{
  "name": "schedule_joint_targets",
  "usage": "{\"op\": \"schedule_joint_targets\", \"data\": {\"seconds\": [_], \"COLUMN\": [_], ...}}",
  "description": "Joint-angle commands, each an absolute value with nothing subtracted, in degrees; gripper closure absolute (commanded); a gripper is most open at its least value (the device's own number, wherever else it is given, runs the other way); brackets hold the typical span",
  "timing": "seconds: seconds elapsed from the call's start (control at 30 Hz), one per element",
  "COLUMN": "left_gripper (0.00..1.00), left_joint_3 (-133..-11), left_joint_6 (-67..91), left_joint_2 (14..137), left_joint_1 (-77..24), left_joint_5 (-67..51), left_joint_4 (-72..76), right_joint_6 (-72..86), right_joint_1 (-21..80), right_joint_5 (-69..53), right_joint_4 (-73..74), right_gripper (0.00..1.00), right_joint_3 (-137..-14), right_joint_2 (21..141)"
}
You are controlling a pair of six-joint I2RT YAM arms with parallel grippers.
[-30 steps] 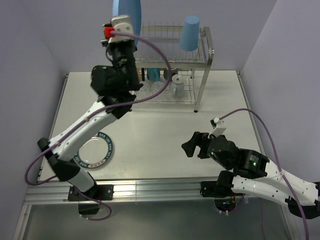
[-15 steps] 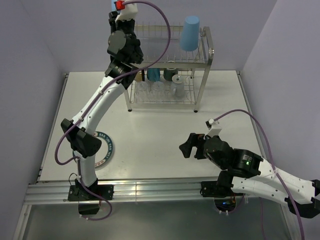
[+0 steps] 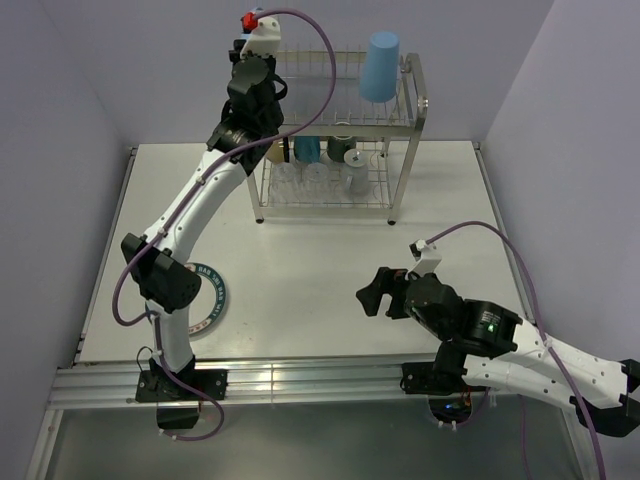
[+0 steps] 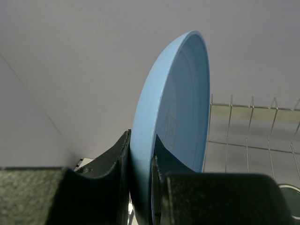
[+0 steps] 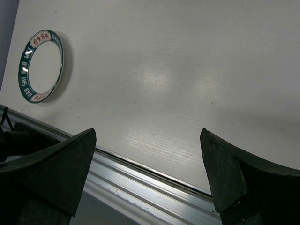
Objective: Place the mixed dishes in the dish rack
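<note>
In the left wrist view my left gripper (image 4: 140, 140) is shut on the rim of the blue plate (image 4: 178, 108), which stands on edge just left of the dish rack's thin prongs (image 4: 251, 122). From above, the left wrist (image 3: 254, 72) is raised at the top-left corner of the dish rack (image 3: 325, 122) and hides the plate. A blue tumbler (image 3: 380, 65) stands upside down on the top tier. Mugs (image 3: 307, 148) and clear glasses (image 3: 315, 178) fill the lower tier. The white plate with a dark patterned rim (image 3: 208, 300) lies on the table. My right gripper (image 3: 378, 293) hangs open and empty.
The left arm's elbow (image 3: 160, 275) overlaps the patterned plate (image 5: 41, 65). The right gripper (image 5: 147, 133) hovers low over the table near its aluminium front rail (image 5: 154, 180). A wall rises close behind the rack, and side walls flank the table.
The left arm has moved down and across at the rack's top-left corner with the blue plate, which showed above the wrist earlier and is now hidden. The right arm has barely shifted.
</note>
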State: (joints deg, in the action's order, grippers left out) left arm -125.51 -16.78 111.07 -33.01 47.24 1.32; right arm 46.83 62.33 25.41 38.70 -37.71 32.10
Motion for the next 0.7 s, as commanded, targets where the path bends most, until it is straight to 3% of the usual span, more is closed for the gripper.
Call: {"op": "schedule_joint_targets", "data": {"seconds": [0.0,0.37,0.43,0.47,0.5,0.57,0.67], "left_gripper": [1.00,0.98,0.81,0.57,0.45,0.27,0.11], "left_joint_3": [-126.6,-128.6,-128.1,-127.5,-126.4,-125.7,-125.7], "left_joint_6": [-14.2,-11.5,-9.9,-9.4,-8.8,-7.6,-6.9], "left_joint_2": [110.5,113.4,113.1,112.4,112.2,111.7,111.6], "left_joint_1": [-32.9,-32.9,-32.9,-33.0,-32.9,-32.9,-33.0], "left_joint_5": [45.8,49.0,49.7,49.7,49.7,49.7,48.9], "left_joint_4": [1.4,-2.8,-3.7,-3.7,-3.7,-3.6,-4.6], "right_joint_6": [46.9,47.3,47.1,47.1,47.0,47.0,46.8], "right_joint_1": [62.1,62.1,62.1,62.1,62.1,62.1,62.1], "right_joint_5": [26.7,26.6,26.5,26.5,26.5,26.4,25.8], "right_joint_4": [36.6,35.9,35.7,35.6,35.4,35.3,34.8], "right_gripper": [0.01,0.01,0.01,0.01,0.01,0.01,0.01], "right_joint_3": [-36.8,-35.6,-35.5,-35.4,-35.4,-35.5,-35.5], "right_joint_2": [30.9,30.5,30.6,30.6,30.8,31.1,31.7]}}
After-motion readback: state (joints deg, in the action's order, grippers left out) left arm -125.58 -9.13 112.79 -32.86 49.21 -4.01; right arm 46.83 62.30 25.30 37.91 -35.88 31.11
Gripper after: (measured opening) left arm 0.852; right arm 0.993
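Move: My left hand already grips the near rim of the blue plate, held on edge. Its place at the left end of the upper rack has its middle about 8 cm ahead and some 5 cm below my hand. The rack's left side rail stands roughly 6 cm left of me and 4 cm ahead. The upturned blue cup is about level ahead, some 30 cm to my right. From my right hand that place is roughly 45 cm ahead, 30 cm left and 25 cm up. I lower my left hand about 2 cm with the plate still pinched upright, easing a touch forward to set it down beside the wires at the rack's left end. After a near halt I spread my fingers wide to let go of the rim, sinking another centimetre or so as they part, with the wrist hardly turning. ##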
